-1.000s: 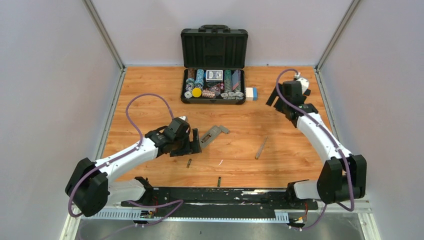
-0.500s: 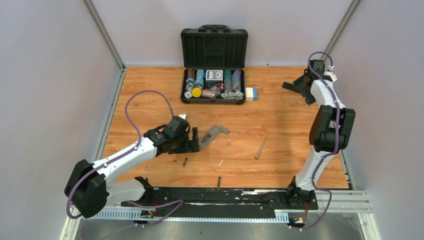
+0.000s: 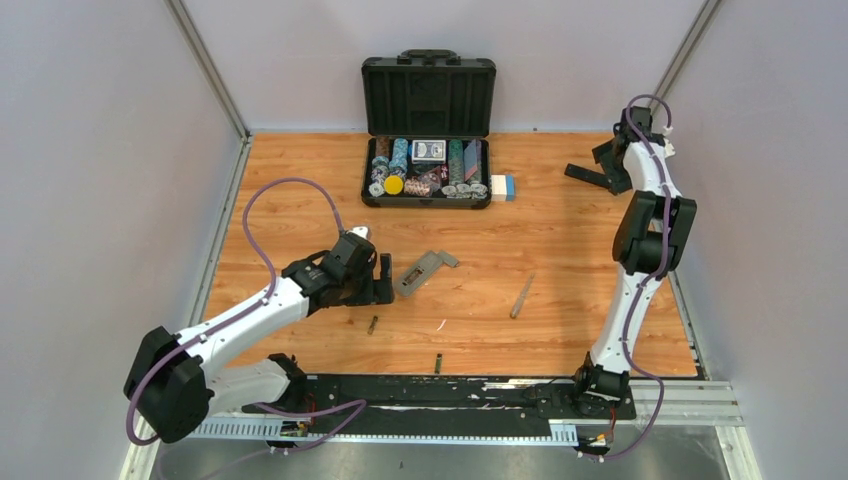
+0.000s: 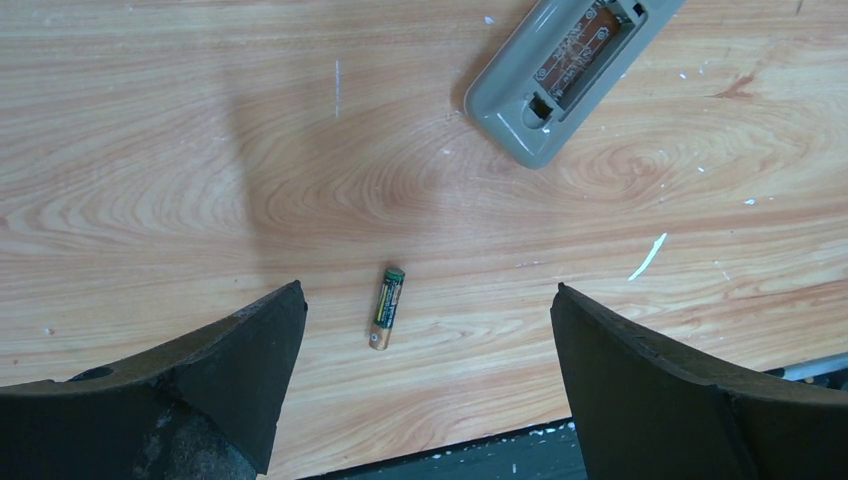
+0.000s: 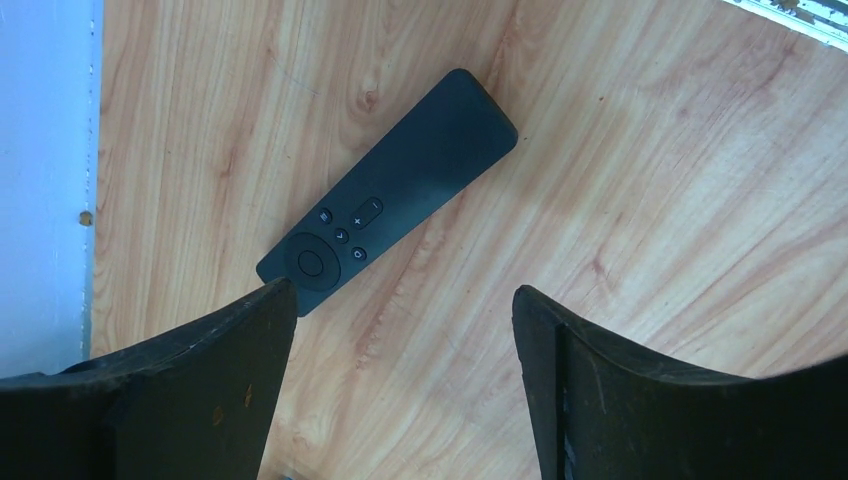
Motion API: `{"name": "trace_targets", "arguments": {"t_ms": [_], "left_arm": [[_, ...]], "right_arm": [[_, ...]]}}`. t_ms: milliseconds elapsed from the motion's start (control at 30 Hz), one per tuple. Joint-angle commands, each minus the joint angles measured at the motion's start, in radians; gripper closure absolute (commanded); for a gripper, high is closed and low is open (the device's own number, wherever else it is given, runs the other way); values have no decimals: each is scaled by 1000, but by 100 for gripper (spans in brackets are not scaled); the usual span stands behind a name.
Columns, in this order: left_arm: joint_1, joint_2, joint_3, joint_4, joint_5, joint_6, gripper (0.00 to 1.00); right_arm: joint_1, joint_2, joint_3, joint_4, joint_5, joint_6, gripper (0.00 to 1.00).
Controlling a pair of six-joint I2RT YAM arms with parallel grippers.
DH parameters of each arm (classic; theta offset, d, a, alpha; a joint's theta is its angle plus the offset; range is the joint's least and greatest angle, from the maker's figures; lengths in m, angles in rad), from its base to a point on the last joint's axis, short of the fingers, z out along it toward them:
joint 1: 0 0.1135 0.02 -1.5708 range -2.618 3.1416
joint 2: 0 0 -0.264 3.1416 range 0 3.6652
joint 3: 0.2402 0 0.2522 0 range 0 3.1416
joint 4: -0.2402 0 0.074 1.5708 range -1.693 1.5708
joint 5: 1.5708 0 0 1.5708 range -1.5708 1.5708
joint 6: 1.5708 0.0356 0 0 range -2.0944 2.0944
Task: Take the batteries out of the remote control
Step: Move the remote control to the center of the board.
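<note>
A grey remote control [image 3: 425,270] lies on its face mid-table, its battery bay [image 4: 585,45] uncovered and looking empty. One battery [image 4: 388,307], green and gold, lies loose on the wood below the remote, also seen in the top view [image 3: 373,324]. A second battery [image 3: 438,363] rests near the table's front edge. My left gripper [image 4: 428,295] hovers open over the first battery, touching nothing, just left of the grey remote [image 3: 388,282]. My right gripper [image 5: 402,290] is open and empty, hovering at the far right [image 3: 588,172] over a black remote [image 5: 390,190].
An open black case [image 3: 428,170] of poker chips and cards stands at the back centre, with a small white-and-blue box [image 3: 503,187] beside it. A slim grey strip [image 3: 522,295] lies right of centre. Grey walls close in the left, back and right sides.
The right arm has reached out toward the far right corner, its gripper coming lower. The left gripper has drawn slightly left, away from the grey remote.
</note>
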Motion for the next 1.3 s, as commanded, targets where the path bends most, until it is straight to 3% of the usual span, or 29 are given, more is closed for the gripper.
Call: {"name": "trace_targets", "arguments": {"t_ms": [0, 433, 800, 1033, 1267], "left_arm": [[3, 18, 52, -16, -26, 25, 0], [9, 27, 78, -48, -46, 34, 0], [18, 25, 72, -62, -56, 31, 0], [23, 23, 69, -64, -50, 32, 0], [24, 33, 67, -62, -39, 30, 0]], "right_arm": [[2, 30, 68, -21, 27, 63, 21], [2, 236, 346, -157, 106, 103, 25], [2, 311, 370, -183, 109, 118, 25], [4, 357, 382, -186, 117, 44, 38], [9, 428, 412, -217, 174, -89, 42]]}}
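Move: The right hand, open over the far right of the board, has the black remote control about 4 cm ahead, 1 cm to its right and 7 cm below. The white-and-blue block lies some 22 cm to this hand's left and 1 cm ahead; the black case stands about 41 cm left and 5 cm ahead. From the left hand, that remote lies roughly 36 cm ahead and 52 cm to the right. The right hand first eases about 3 cm forward and 2 cm to the right, already starting to sink, then drops more steeply, ending some 5 cm lower over the half of the black remote away from the ring button. Its slanted fingers tip a little nearer upright, and near the end, almost stopped, they draw in to a bit over half open, one on either side of the remote's long edges, with no contact to be made out yet. ##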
